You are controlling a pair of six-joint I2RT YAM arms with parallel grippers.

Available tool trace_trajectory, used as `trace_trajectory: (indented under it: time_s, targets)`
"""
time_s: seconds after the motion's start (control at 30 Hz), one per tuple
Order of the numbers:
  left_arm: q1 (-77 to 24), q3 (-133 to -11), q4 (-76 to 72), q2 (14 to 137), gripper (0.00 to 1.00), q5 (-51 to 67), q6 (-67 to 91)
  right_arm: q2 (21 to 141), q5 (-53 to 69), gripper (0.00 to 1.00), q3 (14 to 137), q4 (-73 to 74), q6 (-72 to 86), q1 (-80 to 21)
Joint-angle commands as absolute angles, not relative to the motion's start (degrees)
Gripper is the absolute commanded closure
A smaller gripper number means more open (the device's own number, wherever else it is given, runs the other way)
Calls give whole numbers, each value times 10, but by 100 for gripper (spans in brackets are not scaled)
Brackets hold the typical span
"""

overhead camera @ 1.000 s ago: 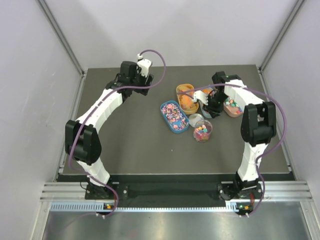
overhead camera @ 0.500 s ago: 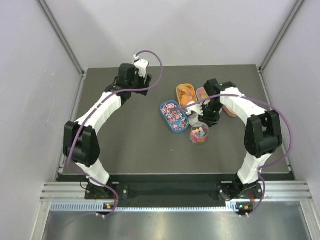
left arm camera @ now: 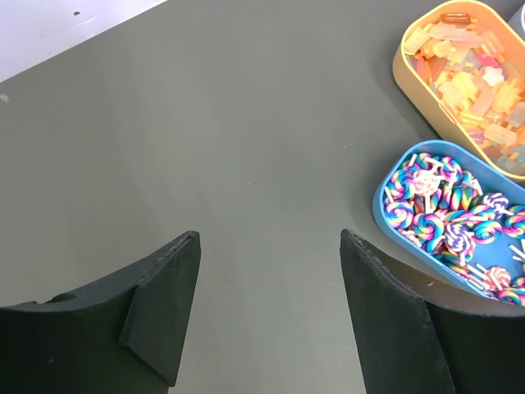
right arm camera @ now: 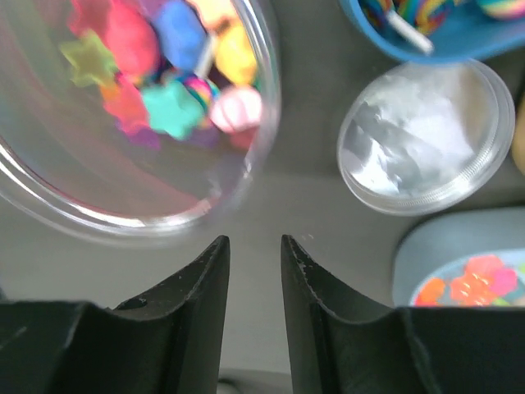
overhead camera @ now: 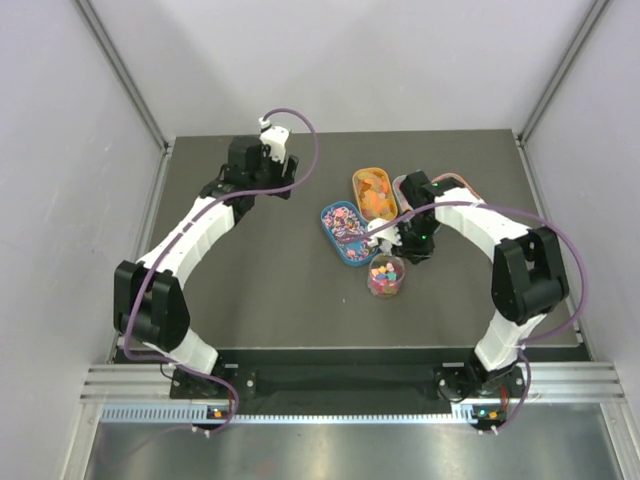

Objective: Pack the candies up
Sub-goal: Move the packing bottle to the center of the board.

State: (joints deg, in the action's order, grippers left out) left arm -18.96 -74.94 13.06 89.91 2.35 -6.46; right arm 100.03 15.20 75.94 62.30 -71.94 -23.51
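The candies lie in several containers. Swirled lollipop bits fill a blue oval tray (overhead camera: 347,232) (left arm camera: 459,222), and orange gummies fill an orange tray (overhead camera: 374,193) (left arm camera: 467,74). Bright star and cube pieces sit in a clear round cup (overhead camera: 386,275) (right arm camera: 123,107). My right gripper (overhead camera: 408,240) (right arm camera: 254,240) hovers low over the table just beside the cup, its jaws a narrow gap apart with nothing between them. My left gripper (overhead camera: 265,172) (left arm camera: 271,238) is wide open over bare table, left of the trays.
A clear round lid (right arm camera: 422,156) lies flat between the cup and the blue tray. A pale blue tray (right arm camera: 459,271) with red and orange pieces lies by my right fingers. The dark table (overhead camera: 250,290) ends at grey walls.
My right gripper has moved nearer from the right-hand tray to beside the cup. The cup now stands a little nearer and further left. My left gripper drifted slightly nearer.
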Motion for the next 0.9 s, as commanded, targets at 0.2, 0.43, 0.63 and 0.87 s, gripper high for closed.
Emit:
trace_trajectory:
  time_s: [0.2,0.43,0.63,0.87]
  targets:
    - [-177,-746,124,876,27,47,-51,989,196,71,766,568,-875,-179]
    - [-170,-720,130,867,27,30,-69,1003,243,70,766,606,-979,-184]
    - [-161,-713,134,866,27,25,-78,1042,236,71,780,609,-1000,-186]
    - [-158,-712,139,876,27,26,-79,1093,233,71,823,591,-983,-192]
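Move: The clear lid lies on the board some 4 cm ahead of the right hand, 5 cm to its left and about 6 cm below. The packing bottle stands about 5 cm behind this hand and 4 cm to its left. The blue tray's middle is roughly 13 cm left and 4 cm ahead, the pale teal tray's about 11 cm straight ahead. From the left hand the lid is some 12 cm back, 21 cm right and 20 cm down. Leave the packing bottle and bring the right gripper about 4 cm forward, bowing briefly out to the right, turning it some 20 degrees counter-clockwise on the way; then sink about 3 cm beside the lid, fingers kept in their narrow gap. Meanwhile let the empty, open left gripper drop about 3 cm and drift left. ##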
